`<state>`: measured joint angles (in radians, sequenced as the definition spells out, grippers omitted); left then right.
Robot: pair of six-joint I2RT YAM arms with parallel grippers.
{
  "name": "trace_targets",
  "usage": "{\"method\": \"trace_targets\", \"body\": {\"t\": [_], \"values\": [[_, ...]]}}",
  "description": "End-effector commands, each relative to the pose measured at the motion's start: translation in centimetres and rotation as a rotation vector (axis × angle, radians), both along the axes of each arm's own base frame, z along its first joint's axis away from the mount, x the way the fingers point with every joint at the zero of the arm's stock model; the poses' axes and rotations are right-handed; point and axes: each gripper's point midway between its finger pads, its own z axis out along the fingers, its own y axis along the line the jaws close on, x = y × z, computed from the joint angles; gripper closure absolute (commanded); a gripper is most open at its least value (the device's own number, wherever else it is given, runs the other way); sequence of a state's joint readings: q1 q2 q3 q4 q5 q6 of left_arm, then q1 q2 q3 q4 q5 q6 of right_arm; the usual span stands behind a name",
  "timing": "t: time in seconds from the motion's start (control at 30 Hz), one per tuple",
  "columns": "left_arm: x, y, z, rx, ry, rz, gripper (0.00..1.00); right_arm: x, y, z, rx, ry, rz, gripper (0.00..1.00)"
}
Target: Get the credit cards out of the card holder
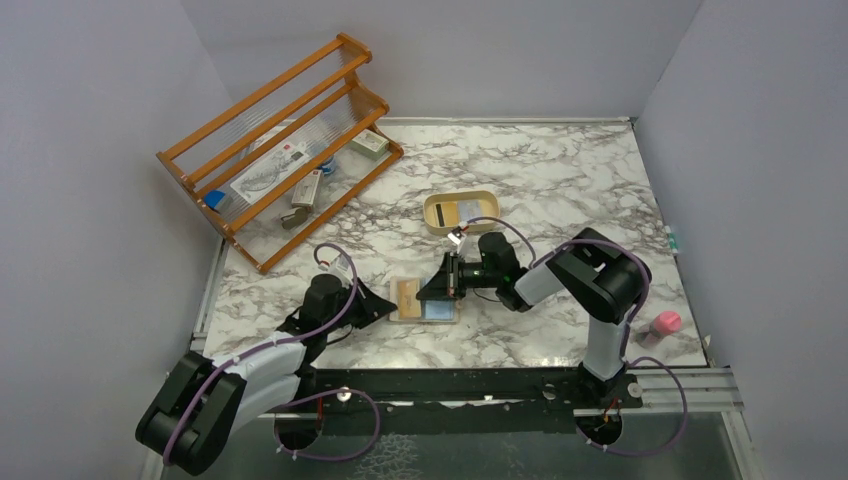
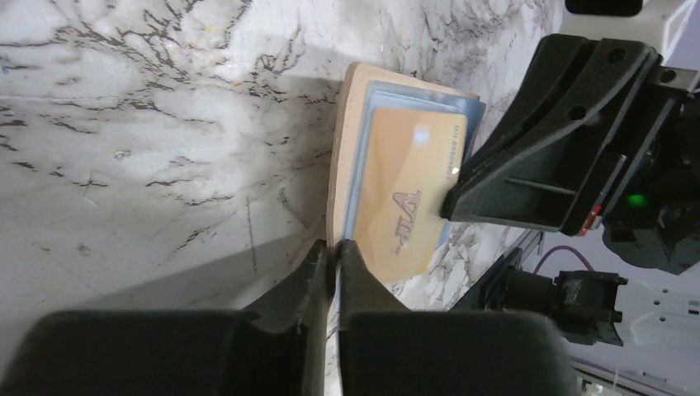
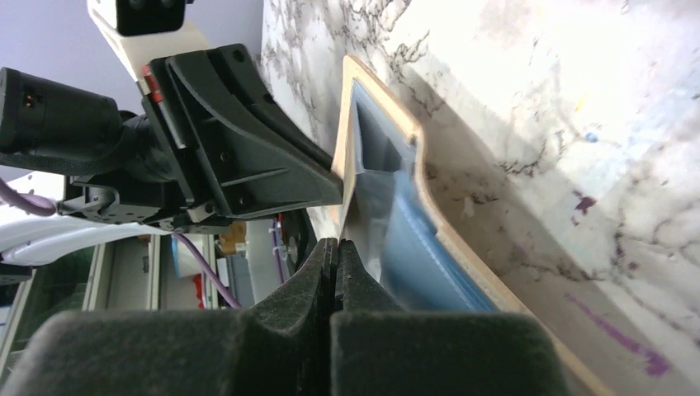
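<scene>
The tan card holder [image 2: 340, 148] lies open on the marble, its light blue inside [image 3: 413, 247] showing. A yellow-orange credit card [image 2: 404, 186] rests on that blue lining. My left gripper [image 2: 333, 247] is shut on the holder's tan edge at its left side [image 1: 388, 303]. From the opposite side my right gripper [image 3: 337, 244] is shut on the card's edge; in the left wrist view its tip [image 2: 451, 205] meets the yellow-orange card. In the top view the right gripper [image 1: 428, 293] covers much of the holder [image 1: 428, 319].
A cream oval tray [image 1: 436, 205] stands just behind the holder with a flat card-like piece in it. A wooden rack [image 1: 280, 140] holding small items fills the back left. A pink object [image 1: 665, 322] sits near the table's right edge.
</scene>
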<state>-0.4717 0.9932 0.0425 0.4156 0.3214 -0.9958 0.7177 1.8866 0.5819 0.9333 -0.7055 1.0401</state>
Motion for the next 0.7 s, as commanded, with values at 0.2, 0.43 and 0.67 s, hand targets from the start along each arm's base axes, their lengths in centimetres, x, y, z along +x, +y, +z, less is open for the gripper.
{"method": "trace_targets", "body": {"t": [0.2, 0.43, 0.67], "values": [[2.3, 0.4, 1.2, 0.005, -0.057, 0.089, 1.00, 0.0, -1.0, -0.5, -0.010, 0.012, 0.080, 0.99], [2.7, 0.5, 0.9, 0.021, -0.052, 0.100, 1.00, 1.1, -3.3, -1.9, -0.117, 0.030, 0.036, 0.99], [2.8, 0.7, 0.9, 0.025, -0.051, 0.113, 1.00, 1.5, -4.5, -3.0, -0.167, 0.060, 0.032, 0.99]]}}
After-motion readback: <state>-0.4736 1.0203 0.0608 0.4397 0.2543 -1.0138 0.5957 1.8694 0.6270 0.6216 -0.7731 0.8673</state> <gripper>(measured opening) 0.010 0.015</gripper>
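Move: Between the left fingers, still slightly open, stands the left edge of the opened card holder; the gold card's middle lies some 3 cm to that hand's right and 1 cm farther out, about level with it. The shut right fingers already pinch the card's right edge, its middle about 2 cm to their left and 1 cm below. From the right hand, the holder's right flap lies roughly 5 cm right, 2 cm back and 4 cm lower; the tan tray about 20 cm ahead, 10 cm right and 4 cm below. Shutting at once on the holder's left edge, the left fingers keep hold of it while that hand drifts about 1.5 cm forward. The right hand, its grip on the gold card's right edge kept, sinks first, then draws the card to the right over the opened holder: about 4 cm right, 3 cm down and 2 cm forward in all, the fingers tipping slightly farther down. ##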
